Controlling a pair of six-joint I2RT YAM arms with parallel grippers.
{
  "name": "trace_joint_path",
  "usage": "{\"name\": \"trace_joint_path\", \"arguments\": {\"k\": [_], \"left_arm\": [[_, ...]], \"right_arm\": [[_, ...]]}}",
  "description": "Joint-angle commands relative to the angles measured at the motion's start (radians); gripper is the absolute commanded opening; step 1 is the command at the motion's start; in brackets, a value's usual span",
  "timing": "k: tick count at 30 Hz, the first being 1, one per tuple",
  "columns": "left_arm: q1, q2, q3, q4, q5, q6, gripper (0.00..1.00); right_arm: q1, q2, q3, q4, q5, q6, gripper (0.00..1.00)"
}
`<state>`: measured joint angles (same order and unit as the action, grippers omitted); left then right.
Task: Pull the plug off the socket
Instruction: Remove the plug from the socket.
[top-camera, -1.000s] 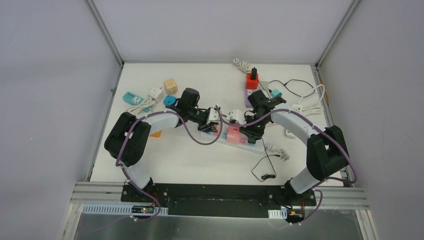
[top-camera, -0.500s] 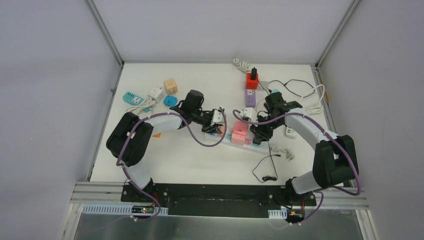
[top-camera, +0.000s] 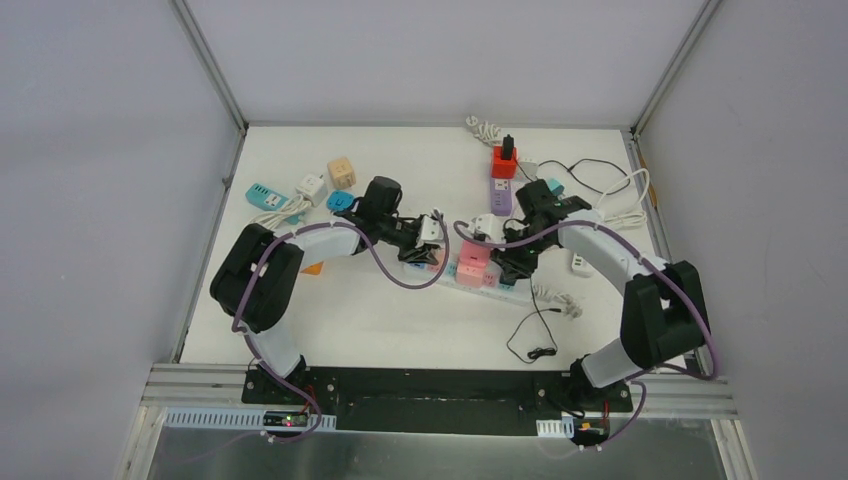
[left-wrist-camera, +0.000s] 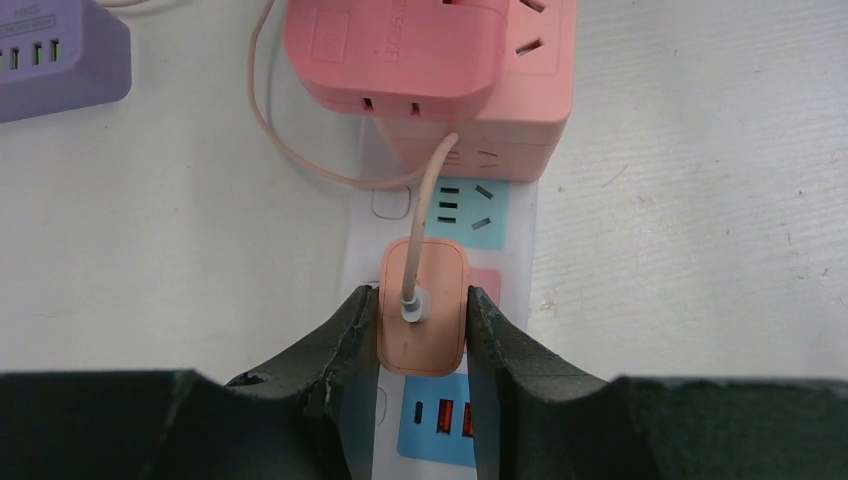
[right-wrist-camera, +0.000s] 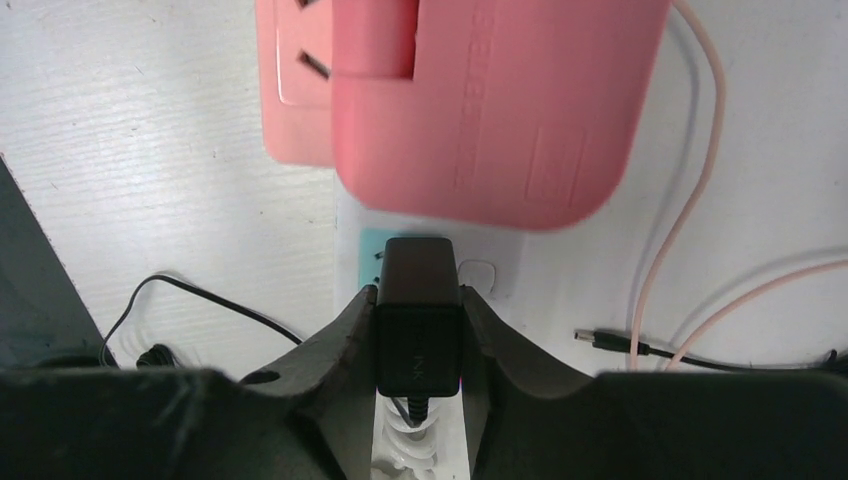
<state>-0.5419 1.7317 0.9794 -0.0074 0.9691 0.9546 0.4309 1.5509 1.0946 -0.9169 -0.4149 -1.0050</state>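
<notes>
A white power strip (top-camera: 510, 290), the socket, lies across mid-table with pink cube adapters (top-camera: 470, 262) plugged in. In the left wrist view a peach plug (left-wrist-camera: 422, 310) with a thin peach cord sits in the strip (left-wrist-camera: 520, 270), and my left gripper (left-wrist-camera: 422, 322) is shut on its sides. In the right wrist view a black plug (right-wrist-camera: 418, 320) stands in the strip under a pink adapter (right-wrist-camera: 490, 110), with my right gripper (right-wrist-camera: 418, 342) shut on it. From above, the left gripper (top-camera: 432, 235) and right gripper (top-camera: 507, 262) flank the pink cubes.
A purple strip (top-camera: 500, 195) and a red adapter (top-camera: 504, 160) lie behind. A teal strip (top-camera: 265, 196), a white adapter (top-camera: 311, 186) and a beige cube (top-camera: 341, 172) sit at the back left. White cables (top-camera: 620, 215) coil on the right, and a loose black cable (top-camera: 535, 340) lies near the front.
Both arms and the power strip swung right half a second ago, then came back a little to the left. Both grips have held throughout.
</notes>
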Motion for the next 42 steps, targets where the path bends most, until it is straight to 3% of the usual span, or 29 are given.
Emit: {"name": "trace_joint_path", "arguments": {"k": [1,6,13,18,20,24,27,35,42], "left_arm": [[-0.021,0.038,0.002,-0.036,-0.058,0.016,0.0],[-0.021,0.041,0.005,-0.037,-0.06,0.015,0.0],[-0.022,0.042,0.006,-0.037,-0.066,0.011,0.0],[-0.022,0.039,0.011,-0.031,-0.078,-0.011,0.02],[-0.021,0.036,0.014,-0.008,-0.086,-0.055,0.13],[-0.022,0.016,-0.013,0.105,-0.088,-0.179,0.52],[-0.021,-0.008,-0.04,0.18,-0.096,-0.253,0.7],[-0.02,-0.124,-0.088,0.251,-0.21,-0.388,0.91],[0.001,-0.254,-0.099,0.196,-0.266,-0.51,0.94]], "right_arm": [[-0.11,-0.132,-0.098,0.003,-0.112,-0.069,0.0],[-0.141,-0.142,-0.059,-0.008,-0.174,-0.067,0.0],[-0.014,-0.036,0.146,-0.066,-0.197,-0.019,0.0],[-0.081,-0.103,0.086,-0.112,-0.211,-0.041,0.0],[-0.137,-0.147,0.055,-0.134,-0.252,-0.053,0.0],[-0.201,-0.218,0.021,-0.132,-0.298,-0.045,0.0],[-0.219,-0.219,0.041,-0.158,-0.323,-0.046,0.0],[-0.236,-0.234,0.06,-0.172,-0.395,-0.009,0.0],[-0.247,-0.253,0.065,-0.173,-0.455,0.022,0.0]]}}
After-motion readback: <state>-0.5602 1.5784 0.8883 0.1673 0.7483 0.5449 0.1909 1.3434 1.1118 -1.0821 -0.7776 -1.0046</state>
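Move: The black plug is still in the teal socket at the strip's right end, pinched between the right fingers, with the socket face about 3 cm under that hand. The pink adapter stands roughly 7 cm to the right hand's left and 2 cm farther out; the peach plug is some 15 cm left and 5 cm out. The left hand already grips that peach plug; from it the black plug lies about 15 cm right and 5 cm back. The black plug, still pinched, is rocked by the right hand to the right, then pulled up and left, swung back right and raised further, ending about 7.5 cm up and 2 cm back with the fingers tilted some 20 degrees more to the left. The left hand holds the peach plug against the rocking, then opens wide, dips slightly, and rises off it, turning counter-clockwise. ##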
